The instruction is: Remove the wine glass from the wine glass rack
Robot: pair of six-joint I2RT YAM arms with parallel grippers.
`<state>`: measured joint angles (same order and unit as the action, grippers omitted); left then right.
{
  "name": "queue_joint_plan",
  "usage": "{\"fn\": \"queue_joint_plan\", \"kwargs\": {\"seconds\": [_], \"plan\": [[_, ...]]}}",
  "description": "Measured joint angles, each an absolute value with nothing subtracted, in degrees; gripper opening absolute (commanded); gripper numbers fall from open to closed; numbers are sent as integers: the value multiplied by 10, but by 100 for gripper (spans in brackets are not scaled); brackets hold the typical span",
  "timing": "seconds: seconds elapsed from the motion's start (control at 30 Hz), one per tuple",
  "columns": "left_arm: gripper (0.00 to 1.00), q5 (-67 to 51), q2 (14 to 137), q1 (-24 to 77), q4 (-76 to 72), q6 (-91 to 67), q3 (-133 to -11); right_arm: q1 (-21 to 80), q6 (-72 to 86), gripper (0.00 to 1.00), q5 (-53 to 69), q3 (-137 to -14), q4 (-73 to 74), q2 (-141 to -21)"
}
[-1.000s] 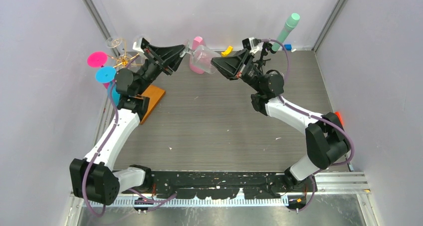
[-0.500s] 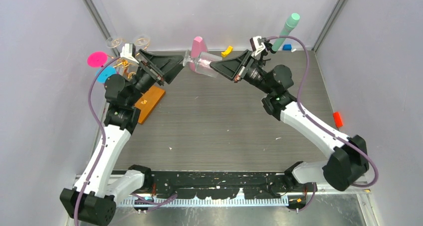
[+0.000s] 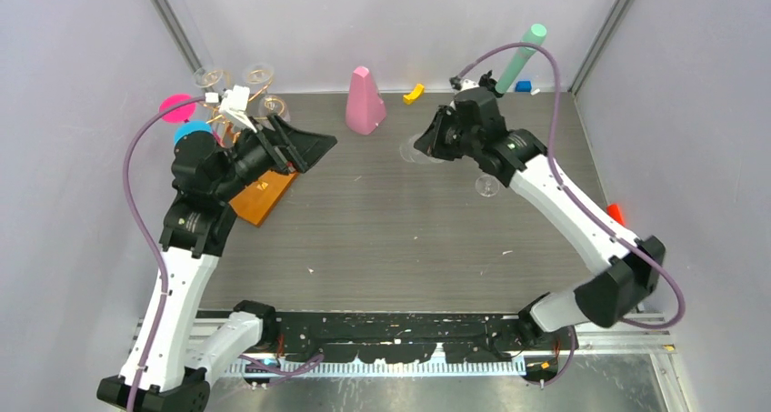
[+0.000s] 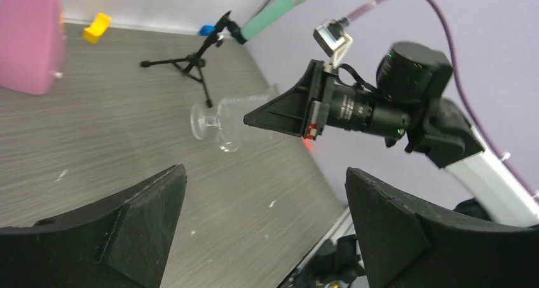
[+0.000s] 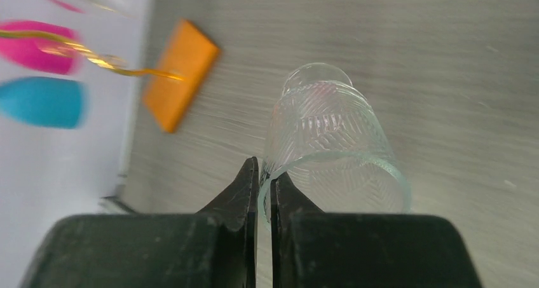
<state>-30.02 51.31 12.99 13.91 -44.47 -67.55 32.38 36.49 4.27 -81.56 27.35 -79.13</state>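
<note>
The clear ribbed wine glass (image 5: pixel 330 123) lies sideways in the air, its rim pinched by my right gripper (image 5: pixel 264 173), which is shut on it. From above, the wine glass (image 3: pixel 414 148) hangs over the back middle of the table at the tip of the right gripper (image 3: pixel 425 146). The left wrist view shows the same wine glass (image 4: pixel 235 113) with its foot pointing left. The wine glass rack (image 3: pixel 227 112), gold wire on an orange wooden base (image 3: pixel 264 194), stands at the back left. My left gripper (image 3: pixel 309 146) is open beside it, with nothing between its fingers (image 4: pixel 159 199).
Two clear glasses (image 3: pixel 259 74) and pink (image 3: pixel 177 109) and blue (image 3: pixel 193 137) discs hang at the rack. A pink cone (image 3: pixel 365 101), a yellow piece (image 3: pixel 414 92) and a tripod with a mint tube (image 3: pixel 523 53) stand along the back. A red block (image 3: pixel 616 214) lies at the right wall.
My left gripper opened, let go of the glass and drew back toward the rack. The right arm carried the glass rightward and lower over the table.
</note>
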Motion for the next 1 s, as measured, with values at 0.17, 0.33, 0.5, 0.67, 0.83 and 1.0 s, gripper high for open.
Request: {"fn": "queue_joint_plan", "kwargs": {"seconds": [0.17,0.33,0.5,0.67,0.83,1.0], "plan": [[99,-285,502,130,213,-365,-693,323,307,0,-41,-863,412,-884],[99,-278,500,130,255,-323,-694,312,275,0,-106,-891,481,-965],[99,-271,499,130,282,-297,-700,283,256,0,-119,-910,498,-1035],[100,-265,495,130,289,-281,-704,251,249,0,-107,-914,505,-1071],[100,-263,495,130,300,-277,-704,224,239,2,-88,-927,511,-1085],[100,-232,495,130,316,-265,-708,215,227,10,-74,-950,514,-1102]]}}
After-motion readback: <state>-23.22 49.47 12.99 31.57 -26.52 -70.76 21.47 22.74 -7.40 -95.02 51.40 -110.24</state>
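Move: The right hand already holds a wine glass by its rim. Its place is the bare table about 9 cm ahead, 14 cm to the right and some 31 cm below. The standing glass has its middle roughly 7 cm ahead, 21 cm right and 21 cm below; the tripod lies about 25 cm ahead, 16 cm right and 24 cm below. From the empty left hand that bare place is some 18 cm ahead, 28 cm right and 42 cm down. Keeping its pinch on the glass rim, the right hand sinks about 20 cm while swinging right and a little forward, to the bare place left of the standing glass. The wrist turns some 45 degrees until the fingers point mostly down, then the hand stops sinking and eases forward. The open, empty left hand drops about 4 cm, drifting left. ##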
